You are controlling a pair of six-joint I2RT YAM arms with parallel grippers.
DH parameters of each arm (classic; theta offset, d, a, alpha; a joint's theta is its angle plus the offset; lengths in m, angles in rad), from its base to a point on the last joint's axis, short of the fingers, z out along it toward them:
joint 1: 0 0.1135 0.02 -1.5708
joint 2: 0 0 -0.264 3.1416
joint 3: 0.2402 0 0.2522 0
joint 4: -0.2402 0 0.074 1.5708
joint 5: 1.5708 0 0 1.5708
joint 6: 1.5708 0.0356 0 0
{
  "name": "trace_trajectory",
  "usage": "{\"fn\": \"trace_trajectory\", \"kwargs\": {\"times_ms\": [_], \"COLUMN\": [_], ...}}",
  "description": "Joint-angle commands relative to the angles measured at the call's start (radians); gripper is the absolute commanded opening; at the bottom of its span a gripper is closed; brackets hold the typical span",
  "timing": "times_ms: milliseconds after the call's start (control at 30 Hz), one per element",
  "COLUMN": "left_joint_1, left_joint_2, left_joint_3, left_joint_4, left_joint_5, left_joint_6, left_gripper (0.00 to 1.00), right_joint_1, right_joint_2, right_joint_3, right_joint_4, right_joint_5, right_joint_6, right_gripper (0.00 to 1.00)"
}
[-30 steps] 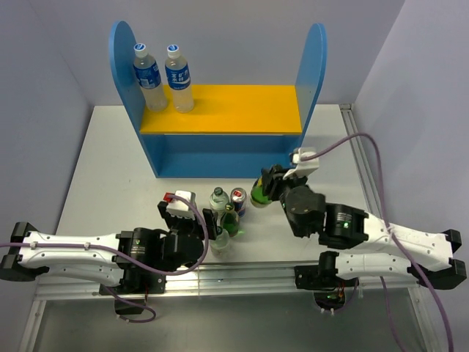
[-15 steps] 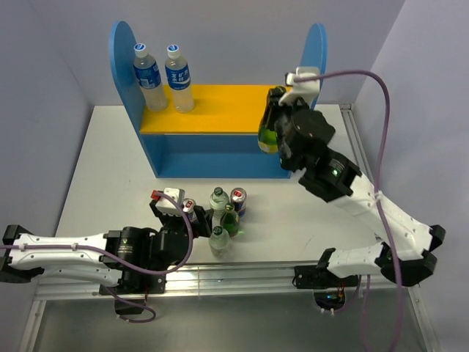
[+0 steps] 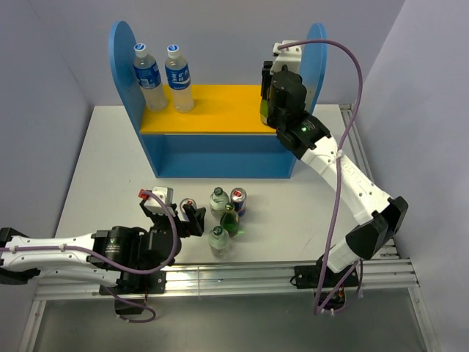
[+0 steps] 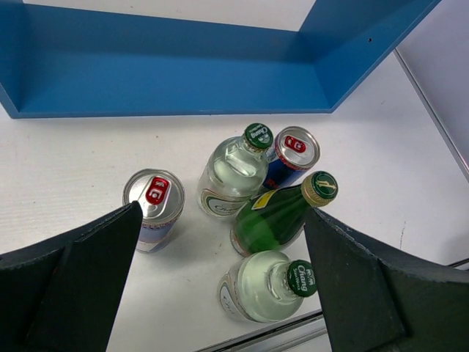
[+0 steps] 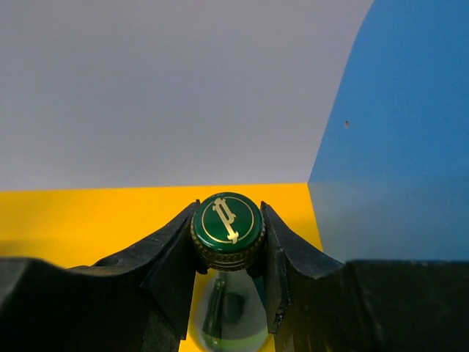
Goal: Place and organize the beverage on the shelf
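Observation:
The blue shelf [image 3: 121,51] with its yellow upper board [image 3: 220,110] stands at the back. Two water bottles [image 3: 149,77] stand on the board's left end. My right gripper [image 3: 267,79] is shut on the cap of a green bottle [image 5: 227,220] and holds it upright over the board's right end, beside the blue side panel [image 5: 396,147]. My left gripper [image 4: 220,286] is open and empty, low over several drinks on the table: a silver can [image 4: 154,198], a clear bottle [image 4: 234,172], a red-topped can [image 4: 293,150], a green bottle [image 4: 282,216] and a clear Chang bottle [image 4: 267,286].
The shelf's lower tier [image 4: 168,73] is open toward the drinks. The table's metal rail [image 3: 242,271] runs along the near edge, just in front of the Chang bottle [image 3: 218,238]. Purple cables loop above the right arm [image 3: 344,169].
My right arm lifted the green bottle from the table up to the right end of the yellow board. My left arm moved only slightly to the left, still close to the drinks.

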Motion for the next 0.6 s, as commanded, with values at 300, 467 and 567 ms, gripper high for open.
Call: {"fn": "trace_trajectory", "kwargs": {"times_ms": [300, 467, 567], "left_joint_1": [-0.005, -0.005, -0.005], "left_joint_2": [-0.006, 0.003, 0.008], "left_joint_3": [0.019, 0.025, 0.030], "left_joint_4": [-0.049, -0.052, -0.048], "left_joint_5": [-0.021, -0.023, -0.021], "left_joint_6": [-0.034, -0.035, -0.032], "left_gripper": [0.99, 0.99, 0.99], "right_joint_1": [-0.046, -0.046, -0.046], "right_joint_2": [-0.009, -0.017, -0.033], "right_joint_3": [-0.113, -0.121, -0.138], "right_joint_4": [0.256, 0.230, 0.229], "right_joint_5": [0.034, 0.028, 0.029], "right_joint_6": [0.016, 0.045, 0.053], "right_gripper": [0.00, 0.53, 0.85]}}
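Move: The right hand already holds the green bottle by its neck over the right end of the yellow shelf; the standing spot lies about 2 cm ahead, 1 cm to the right and some 13 cm below. The blue side panel is roughly 8 cm to the right and 1 cm ahead; the nearer water bottle stands about 22 cm to the left and 3 cm ahead. From the left hand the spot lies some 29 cm ahead, 24 cm right and 8 cm higher. Forward and to the right, easing to a stop, the right hand shifts the held green bottle about 2 cm deeper and closer to the blue side panel, tipping its fingertips up some 5 degrees. It then stays nearly in place, opens its fingers wide on both sides of the cap and lets go of the bottle, sinking about 1 cm as they part. ##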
